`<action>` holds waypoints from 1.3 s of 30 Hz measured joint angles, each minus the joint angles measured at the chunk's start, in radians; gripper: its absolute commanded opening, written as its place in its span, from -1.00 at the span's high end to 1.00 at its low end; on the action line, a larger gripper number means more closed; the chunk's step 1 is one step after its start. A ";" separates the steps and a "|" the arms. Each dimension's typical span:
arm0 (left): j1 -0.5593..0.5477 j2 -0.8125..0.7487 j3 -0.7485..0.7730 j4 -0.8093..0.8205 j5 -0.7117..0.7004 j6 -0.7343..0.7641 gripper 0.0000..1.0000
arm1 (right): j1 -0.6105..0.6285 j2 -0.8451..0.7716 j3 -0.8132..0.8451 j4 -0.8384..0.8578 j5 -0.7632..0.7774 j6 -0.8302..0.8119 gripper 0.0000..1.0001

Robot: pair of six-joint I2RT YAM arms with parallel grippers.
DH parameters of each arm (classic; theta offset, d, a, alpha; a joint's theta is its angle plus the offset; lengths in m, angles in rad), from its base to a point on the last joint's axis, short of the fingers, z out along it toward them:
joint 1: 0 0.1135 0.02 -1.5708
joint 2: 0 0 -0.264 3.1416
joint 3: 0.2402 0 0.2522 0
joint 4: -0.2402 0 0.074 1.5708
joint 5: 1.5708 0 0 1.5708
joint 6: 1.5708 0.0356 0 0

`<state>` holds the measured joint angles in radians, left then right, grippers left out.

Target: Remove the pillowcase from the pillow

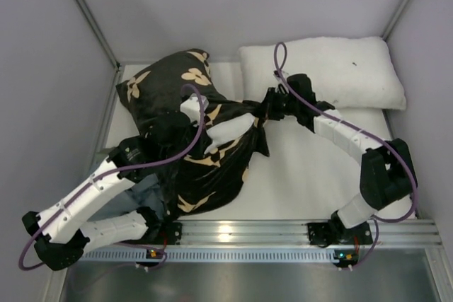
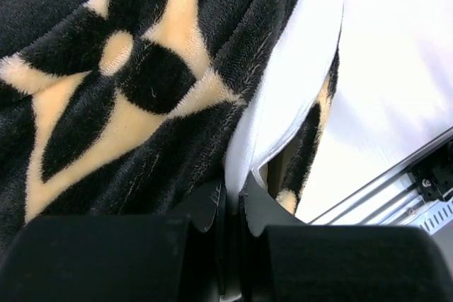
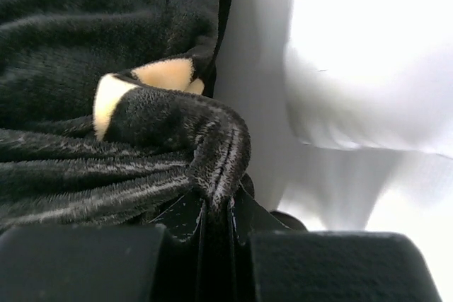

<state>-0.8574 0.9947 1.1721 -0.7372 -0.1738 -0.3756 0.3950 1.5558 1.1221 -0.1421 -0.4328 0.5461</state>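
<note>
The black pillowcase with tan flowers lies crumpled at the left middle of the table. The white pillow pokes out of its opening. My left gripper is shut on this exposed white edge. In the left wrist view its jaws pinch a fold of the pillow, with the pillowcase beside it on the left. My right gripper is shut on the pillowcase's right edge. In the right wrist view a bunched black fold is clamped between the fingertips.
A second plain white pillow lies at the back right, close behind the right gripper. A blue-grey cloth shows under the left arm. The aluminium rail runs along the near edge. Grey walls enclose the table.
</note>
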 measured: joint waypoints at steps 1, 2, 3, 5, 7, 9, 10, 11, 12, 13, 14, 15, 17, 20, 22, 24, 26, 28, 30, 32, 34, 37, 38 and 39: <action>0.000 -0.007 0.000 -0.010 -0.003 -0.004 1.00 | 0.020 0.010 0.003 0.006 0.009 0.000 1.00; 0.000 -0.011 0.002 -0.019 -0.008 -0.009 1.00 | 0.045 0.018 0.002 0.008 0.022 0.000 1.00; 0.000 -0.012 0.005 -0.032 -0.013 -0.013 1.00 | 0.072 0.027 -0.004 0.016 0.039 0.000 1.00; -0.001 -0.003 0.020 -0.058 -0.027 -0.016 1.00 | 0.130 0.038 -0.040 0.045 0.079 0.001 1.00; -0.001 0.020 0.047 -0.076 -0.040 -0.016 1.00 | 0.183 0.041 -0.100 0.080 0.113 0.009 1.00; -0.002 0.064 0.079 -0.082 -0.057 -0.016 1.00 | 0.217 0.040 -0.169 0.114 0.130 0.025 1.00; -0.003 0.084 0.092 -0.080 -0.063 -0.016 1.00 | 0.222 0.040 -0.196 0.124 0.134 0.029 1.00; -0.003 0.115 0.108 -0.080 -0.072 -0.016 1.00 | 0.224 0.037 -0.229 0.135 0.142 0.032 0.81; -0.005 0.150 0.128 -0.080 -0.081 -0.016 1.00 | 0.222 0.029 -0.259 0.144 0.154 0.034 0.03; -0.008 0.185 0.149 -0.079 -0.084 -0.016 1.00 | 0.221 0.013 -0.286 0.148 0.174 0.037 -0.22; -0.009 0.222 0.172 -0.077 -0.089 -0.016 1.00 | 0.219 -0.012 -0.312 0.141 0.201 0.027 -0.38; -0.010 0.252 0.197 -0.068 -0.095 -0.016 1.00 | 0.214 -0.049 -0.339 0.126 0.226 0.022 -0.64; -0.010 0.294 0.237 -0.033 -0.108 -0.016 1.00 | 0.200 -0.150 -0.378 0.072 0.290 0.006 -0.98; -0.008 0.322 0.266 0.021 -0.123 -0.016 1.00 | 0.180 -0.325 -0.380 -0.009 0.373 -0.013 -0.99; -0.005 0.330 0.267 0.058 -0.130 -0.017 1.00 | 0.167 -0.445 -0.359 -0.057 0.409 -0.010 -0.99; -0.005 0.337 0.267 0.080 -0.131 -0.019 1.00 | 0.144 -0.523 -0.319 -0.095 0.418 0.010 -0.99; -0.005 0.341 0.261 0.103 -0.129 -0.020 1.00 | 0.108 -0.561 -0.278 -0.115 0.400 0.048 -0.99; -0.005 0.343 0.252 0.117 -0.123 -0.024 1.00 | 0.082 -0.566 -0.242 -0.146 0.388 0.089 -0.99; -0.005 0.346 0.239 0.134 -0.114 -0.028 1.00 | 0.063 -0.563 -0.230 -0.170 0.379 0.132 -0.99; -0.005 0.350 0.227 0.153 -0.104 -0.034 1.00 | 0.056 -0.553 -0.230 -0.183 0.360 0.175 -0.99; -0.005 0.359 0.222 0.167 -0.096 -0.039 1.00 | 0.054 -0.516 -0.224 -0.187 0.320 0.216 -0.99; -0.004 0.383 0.222 0.193 -0.081 -0.043 1.00 | 0.056 -0.425 -0.196 -0.187 0.270 0.262 -0.99; -0.003 0.393 0.222 0.203 -0.076 -0.045 1.00 | 0.059 -0.398 -0.188 -0.187 0.259 0.272 -0.99; -0.003 0.403 0.222 0.211 -0.070 -0.046 1.00 | 0.062 -0.378 -0.179 -0.187 0.251 0.283 -0.99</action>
<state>-0.8604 1.3979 1.3937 -0.5259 -0.2436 -0.4217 0.4572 1.1782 0.9436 -0.3290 -0.1818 0.8288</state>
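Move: The left hand grips the pillow's corner. The pillowcase edge pinched by the right hand lies about 10 cm ahead of the left hand, 14 cm to its right and 8 cm lower. The exposed pillow spans the gap, its middle roughly 5 cm back and 9 cm left of the right hand, slightly higher. The bare white pillow lies some 12 cm ahead and 17 cm right of the right hand, 11 cm lower. Right hand draws the pillowcase edge down-back some 13 cm, releases, rises open; left carries the pillow corner forward-right 11 cm. ##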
